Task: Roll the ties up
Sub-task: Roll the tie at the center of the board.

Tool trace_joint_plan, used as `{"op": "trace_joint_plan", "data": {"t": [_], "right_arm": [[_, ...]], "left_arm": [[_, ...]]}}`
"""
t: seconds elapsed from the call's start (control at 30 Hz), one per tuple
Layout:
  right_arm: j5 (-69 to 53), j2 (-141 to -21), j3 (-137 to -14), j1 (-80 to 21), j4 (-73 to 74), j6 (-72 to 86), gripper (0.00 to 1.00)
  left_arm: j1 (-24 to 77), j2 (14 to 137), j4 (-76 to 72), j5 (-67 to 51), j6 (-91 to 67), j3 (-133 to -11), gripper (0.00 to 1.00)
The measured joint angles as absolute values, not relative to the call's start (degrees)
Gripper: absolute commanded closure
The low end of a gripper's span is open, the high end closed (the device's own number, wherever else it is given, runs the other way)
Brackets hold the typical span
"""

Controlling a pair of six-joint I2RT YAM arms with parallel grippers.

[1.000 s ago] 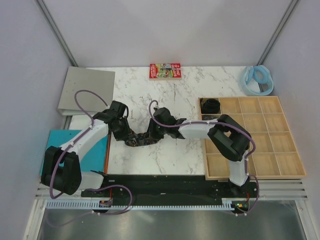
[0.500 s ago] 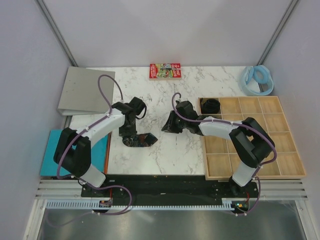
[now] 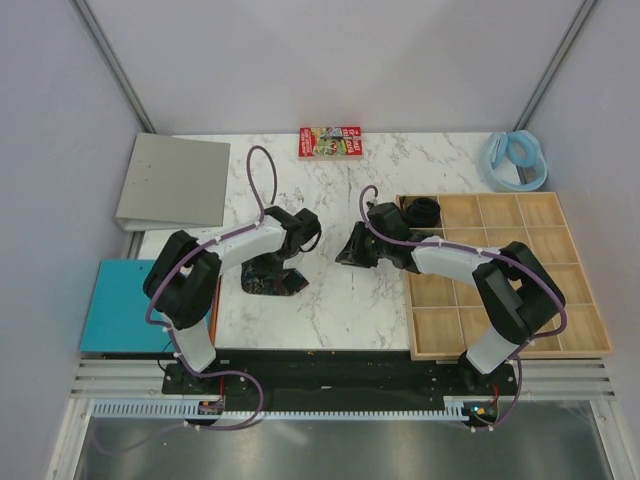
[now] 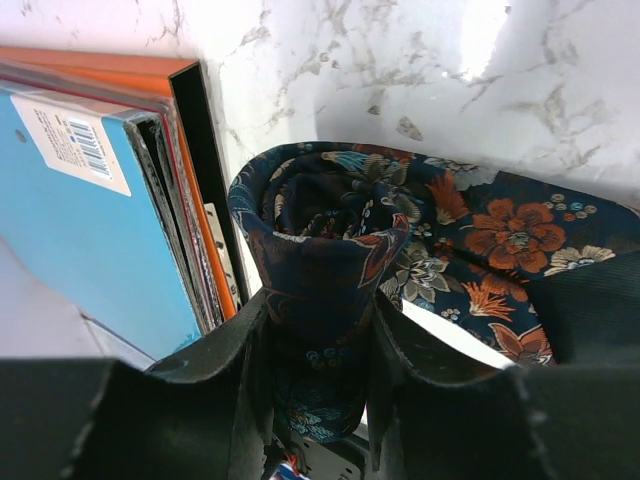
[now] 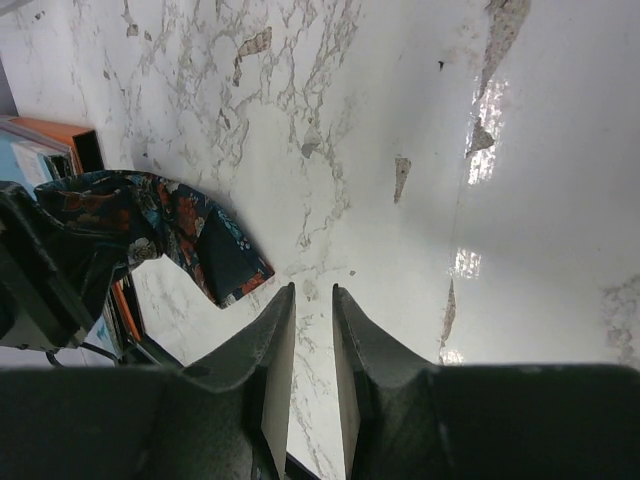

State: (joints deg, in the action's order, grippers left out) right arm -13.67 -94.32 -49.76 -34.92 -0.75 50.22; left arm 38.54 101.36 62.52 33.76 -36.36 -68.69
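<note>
A dark floral tie is wound into a coil, and its loose pointed tail lies flat on the marble. My left gripper is shut on the coil, one finger on each side. From above, the tie lies left of centre under the left gripper. My right gripper hovers to the right of the tie, apart from it. Its jaws stand slightly open with only marble between them. In the top view it sits mid-table. Another rolled tie rests in the wooden tray's top-left compartment.
A wooden compartment tray fills the right side. A stack of blue and orange folders lies just left of the tie. A grey board is at back left, a red printed box at the back edge, a pale blue ring at back right.
The right gripper has come off the tie and drawn back to the right. The left wrist has swung rightward, still holding the coil. The tie's tail now lies free.
</note>
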Motion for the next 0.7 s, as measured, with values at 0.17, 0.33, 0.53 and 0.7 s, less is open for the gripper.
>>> {"op": "trace_joint_plan", "data": {"t": [0.17, 0.33, 0.53, 0.7], "right_arm": [[-13.76, -92.99, -48.86, -34.06, -0.71, 50.13, 0.71], [-13.96, -92.66, -48.49, -33.54, -0.71, 50.11, 0.71], [-14.15, -91.57, -47.37, -33.3, -0.36, 50.11, 0.71], [-14.13, -90.54, -47.27, -33.15, -0.12, 50.11, 0.71]], "left_arm": [[42.74, 106.41, 64.86, 36.58, -38.02, -71.4, 0.56], [46.87, 110.56, 66.74, 38.0, -39.97, -73.58, 0.49], [49.1, 112.16, 67.35, 37.54, -41.23, -74.15, 0.34], [49.39, 112.14, 66.89, 35.35, -41.15, -74.98, 0.24]]}}
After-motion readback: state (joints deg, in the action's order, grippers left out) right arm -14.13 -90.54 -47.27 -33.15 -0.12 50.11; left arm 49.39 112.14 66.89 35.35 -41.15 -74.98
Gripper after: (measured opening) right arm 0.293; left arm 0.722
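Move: The tie's roll is between the left fingertips, just below the hand point. Its flat unrolled end lies on the board about 7 cm to the right of the left gripper, 2 cm back and 5 cm lower. The folder's orange spine is some 9 cm to the left and 5 cm back. From the idle right gripper, the tie's roll lies about 17 cm to the left, 2 cm back and slightly lower. Bring the left gripper, with the tie's roll still between its fingers, about 5 cm to the right along the flat end and away from the folder's spine, sinking some 2 cm and easing a little back as it goes. Once under way, spread the fingers to loosen their pinch on the roll, tilting the wrist only slightly. ##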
